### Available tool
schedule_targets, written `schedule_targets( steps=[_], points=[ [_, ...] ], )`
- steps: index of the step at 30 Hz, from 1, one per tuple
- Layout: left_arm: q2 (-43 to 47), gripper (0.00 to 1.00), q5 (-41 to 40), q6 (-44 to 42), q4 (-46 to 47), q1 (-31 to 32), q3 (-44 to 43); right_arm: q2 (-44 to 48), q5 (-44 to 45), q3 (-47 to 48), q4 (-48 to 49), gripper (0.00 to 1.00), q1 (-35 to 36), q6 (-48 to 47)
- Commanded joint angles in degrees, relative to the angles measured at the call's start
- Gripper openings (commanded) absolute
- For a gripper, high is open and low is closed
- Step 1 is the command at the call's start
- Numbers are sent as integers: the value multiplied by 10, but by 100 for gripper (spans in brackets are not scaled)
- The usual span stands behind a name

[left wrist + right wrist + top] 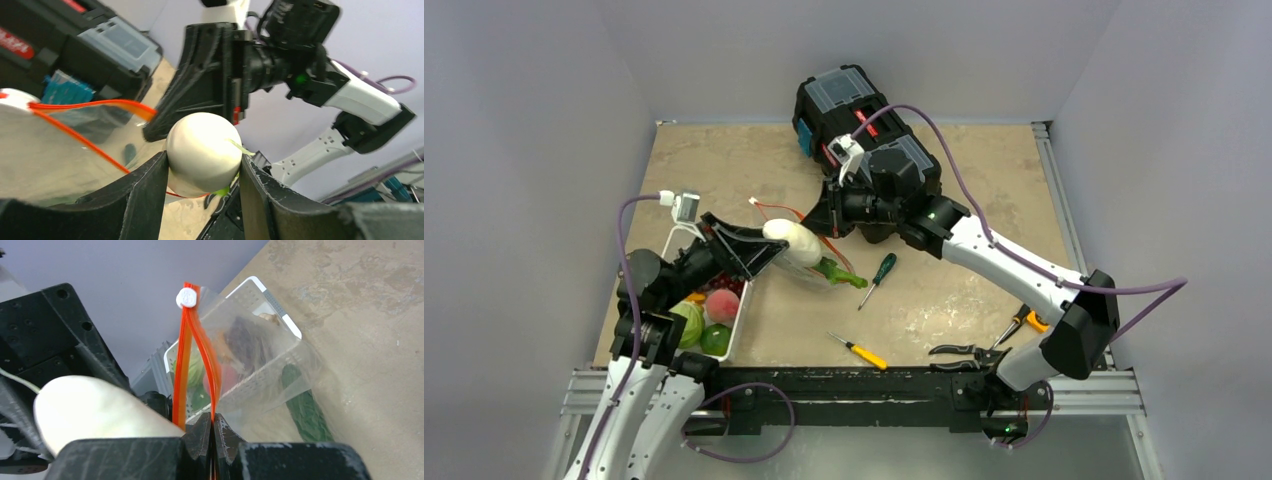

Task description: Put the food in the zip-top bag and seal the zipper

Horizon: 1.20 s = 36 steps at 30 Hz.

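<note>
My left gripper is shut on the white radish, one finger on each side. It holds the radish at the mouth of the zip-top bag. My right gripper is shut on one lip of the orange-red zipper and holds it up. The other lip bows away, so the mouth gapes. The zipper's white tab sits at the far end. A dark cucumber lies inside the bag. More food stays in the white basket: a cabbage, a peach and a green round fruit.
A black toolbox stands at the back, behind the right wrist. Two screwdrivers lie on the table in front of the bag. Pliers rest near the front edge by the right arm's base.
</note>
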<state>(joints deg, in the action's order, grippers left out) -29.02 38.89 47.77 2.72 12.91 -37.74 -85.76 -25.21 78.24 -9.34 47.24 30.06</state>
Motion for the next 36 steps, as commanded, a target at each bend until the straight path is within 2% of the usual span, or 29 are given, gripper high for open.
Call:
schedule_targets(
  steps=[1, 5, 8, 14, 18, 23, 31, 33, 36],
  points=[
    [-7, 0, -86, -55, -115, 2, -43, 14, -22, -6, 43, 0, 1, 17],
    [-20, 0, -192, -38, -230, 3, -73, 6, -19, -15, 56, 0, 12, 28],
    [-38, 0, -237, 19, -299, 2, -83, 2, 1, -19, 56, 0, 20, 29],
    [-25, 0, -255, 124, -288, 3, -54, 9, 50, -42, 84, 0, 26, 63],
    [-38, 0, -208, 169, -253, 3, -34, 5, 63, -48, 111, 0, 29, 81],
    [-72, 0, -122, 163, -239, 6, -34, 3, 102, -36, 96, 0, 29, 71],
    [-39, 2, -89, 174, -247, 11, -20, -22, 121, -3, 80, 0, 29, 43],
    [-34, 6, -92, 181, -246, 11, -12, -24, 122, 1, 79, 0, 29, 41],
    [-40, 21, -97, 177, -250, 11, -10, -23, 122, 3, 79, 0, 30, 41]
  ],
)
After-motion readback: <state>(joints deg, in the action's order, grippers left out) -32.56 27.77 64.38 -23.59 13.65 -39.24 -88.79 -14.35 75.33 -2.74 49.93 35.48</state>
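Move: Just off the left hand's fingertips, which still grip the white radish by its root end, the bag mouth has its middle some 6 cm to the right, 3 cm ahead and 7 cm lower. The white zipper slider is about 10 cm ahead, 4 cm left and 4 cm below; the food crate's middle is roughly 17 cm left, level fore and aft, 25 cm down. From the right hand, pinching the rim, the radish is about 3 cm back, 4 cm left and 3 cm above. Dipping the radish's leafy end into the bag mouth, the left hand sinks about 8 cm while swinging forward and left some 4 cm, then eases partly back and right, its fingers tipping down by around 40 degrees and keeping their grip. The right hand keeps pinching the orange rim, sinking 2 to 3 cm as it draws slightly back, then pushes forward about 3 cm, edging left and turning slightly clockwise. ##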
